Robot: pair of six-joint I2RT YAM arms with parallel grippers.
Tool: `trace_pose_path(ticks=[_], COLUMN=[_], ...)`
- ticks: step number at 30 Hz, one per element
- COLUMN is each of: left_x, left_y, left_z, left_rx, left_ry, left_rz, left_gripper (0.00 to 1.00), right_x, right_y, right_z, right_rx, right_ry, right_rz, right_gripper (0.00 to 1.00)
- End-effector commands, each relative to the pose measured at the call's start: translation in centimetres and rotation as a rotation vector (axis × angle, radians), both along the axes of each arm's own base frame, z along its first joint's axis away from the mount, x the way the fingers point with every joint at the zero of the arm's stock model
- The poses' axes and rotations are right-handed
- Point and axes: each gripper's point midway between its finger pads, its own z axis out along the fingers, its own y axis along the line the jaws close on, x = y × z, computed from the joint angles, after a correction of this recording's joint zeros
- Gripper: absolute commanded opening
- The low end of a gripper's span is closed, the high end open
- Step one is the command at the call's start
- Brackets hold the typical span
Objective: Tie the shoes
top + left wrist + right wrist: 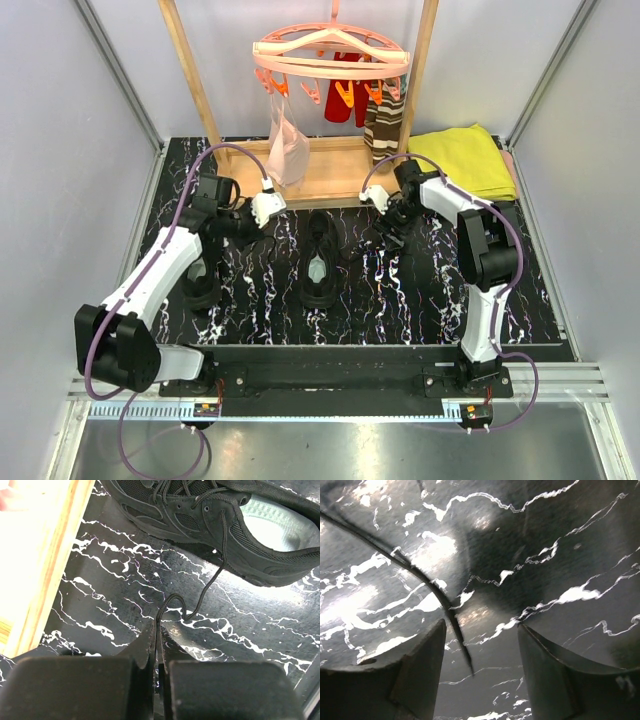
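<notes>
A black shoe (320, 262) with a pale insole lies at the middle of the black marbled table, toe towards the far side. A second black shoe (200, 285) lies to its left, partly hidden under my left arm. My left gripper (248, 228) is left of the middle shoe. In the left wrist view it (159, 630) is shut on a thin black lace (210, 582) that runs up to the shoe (225, 525). My right gripper (392, 230) is right of the shoe. It (482, 630) is open, low over the table, with a loose lace end (442, 597) lying between its fingers.
A wooden rack base (335, 170) stands at the back, with a pink peg hanger (330, 55) holding red and striped brown socks and a pale pink cloth. A yellow cloth (465, 160) lies at the back right. Grey walls close both sides.
</notes>
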Motion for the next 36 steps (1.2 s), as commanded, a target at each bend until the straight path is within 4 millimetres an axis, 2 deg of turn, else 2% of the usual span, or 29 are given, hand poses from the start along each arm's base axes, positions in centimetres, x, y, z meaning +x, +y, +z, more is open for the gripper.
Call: trace_pose_path(ticks=[1,5,11,13,14,15,16,19,20,22,23,25,26,28,29,30,32,35,36], left_x=[-0.2,-0.5,-1.1,-1.3,-1.3,-1.2,-1.2,-1.2,-1.4,-1.5,-1.6,-2.0,-2.1,-2.6,-2.6,-2.6,-2.9,-3.5,-3.8], left_y=[-0.5,-0.2,-0.2,-0.2,-0.3,-0.3,-0.3,-0.5,-0.5,-0.5,-0.6,-0.6,-0.5,-0.3,0.0,0.1,0.5,0.6,0.7], left_z=[0.5,0.4,0.3,0.2,0.3,0.4,0.4,1.1,0.9,1.6,1.8,2.1,2.3,2.4,2.4,3.2,3.0,3.3,3.6], left_rx=[-0.039,-0.038,-0.056,-0.061,-0.067,-0.07,-0.074,-0.094,-0.1,-0.112,-0.118,-0.126,-0.12,-0.111,-0.092,-0.092,-0.073,-0.075,-0.08], left_ry=[-0.009,-0.008,-0.005,-0.009,-0.009,-0.016,-0.016,-0.036,-0.034,-0.071,-0.087,-0.134,-0.159,-0.21,-0.241,-0.29,-0.322,-0.352,-0.369], left_rz=[0.0,0.015,0.033,0.037,0.037,0.04,0.045,0.048,0.049,0.041,0.034,0.02,0.002,-0.022,-0.034,-0.039,-0.045,-0.049,-0.051], left_gripper=[0.0,0.0,0.0,0.0,0.0,0.0,0.0,0.0,0.0,0.0,0.0,0.0,0.0,0.0,0.0,0.0,0.0,0.0,0.0], right_x=[0.7,-1.9,-4.5,-5.0,-5.5,-5.5,-5.4,-3.5,-1.8,-0.8,0.3,0.1,0.5,0.4,0.3,0.1,-0.8,-2.1,-3.2], right_y=[0.5,0.7,-0.5,-0.9,-1.3,-1.3,-1.4,-0.7,0.0,1.1,2.1,4.0,4.9,6.4,7.6,8.5,11.2,14.8,16.7], right_z=[-0.5,-2.0,-2.5,-2.6,-2.7,-2.7,-2.5,0.8,3.8,7.2,10.5,13.7,16.3,18.4,20.2,20.9,23.0,24.8,25.2], right_rx=[-0.036,-0.089,-0.125,-0.138,-0.146,-0.148,-0.15,-0.067,-0.009,0.099,0.165,0.281,0.337,0.402,0.438,0.461,0.523,0.588,0.605], right_ry=[-0.076,-0.067,-0.051,-0.056,-0.053,-0.053,-0.056,-0.105,-0.159,-0.182,-0.233,-0.241,-0.269,-0.28,-0.298,-0.302,-0.297,-0.29,-0.283], right_rz=[0.069,0.122,0.117,0.123,0.125,0.119,0.104,-0.011,-0.076,-0.121,-0.144,-0.122,-0.132,-0.104,-0.083,-0.067,-0.008,0.072,0.121], right_gripper=[0.67,0.65,0.56,0.42,0.3,0.03,0.0,0.0,0.0,0.0,0.0,0.0,0.0,0.0,0.0,0.0,0.0,0.0,0.0])
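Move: The right gripper, part open, hovers just above the table over the loose lace end of the middle shoe, which lies about 2 cm back and 1 cm below. That shoe's middle is some 15 cm to its left and 4 cm back; the wooden rack's is about 20 cm ahead, 16 cm left. From the left gripper, already holding the left shoe's lace, the loose end is roughly 23 cm right, 6 cm ahead and 15 cm lower; the left shoe is 15 cm left, 3 cm ahead, 12 cm below. Draw the right gripper back about 4 cm low along the table while shutting it on the middle shoe's lace end, then lift the pinched lace fast, about 23 cm, swinging left and recovering forward, with the fingertips tilting up towards left and forward some 35 degrees. Keep the left gripper shut on its own lace and ease it back about 4 cm. ##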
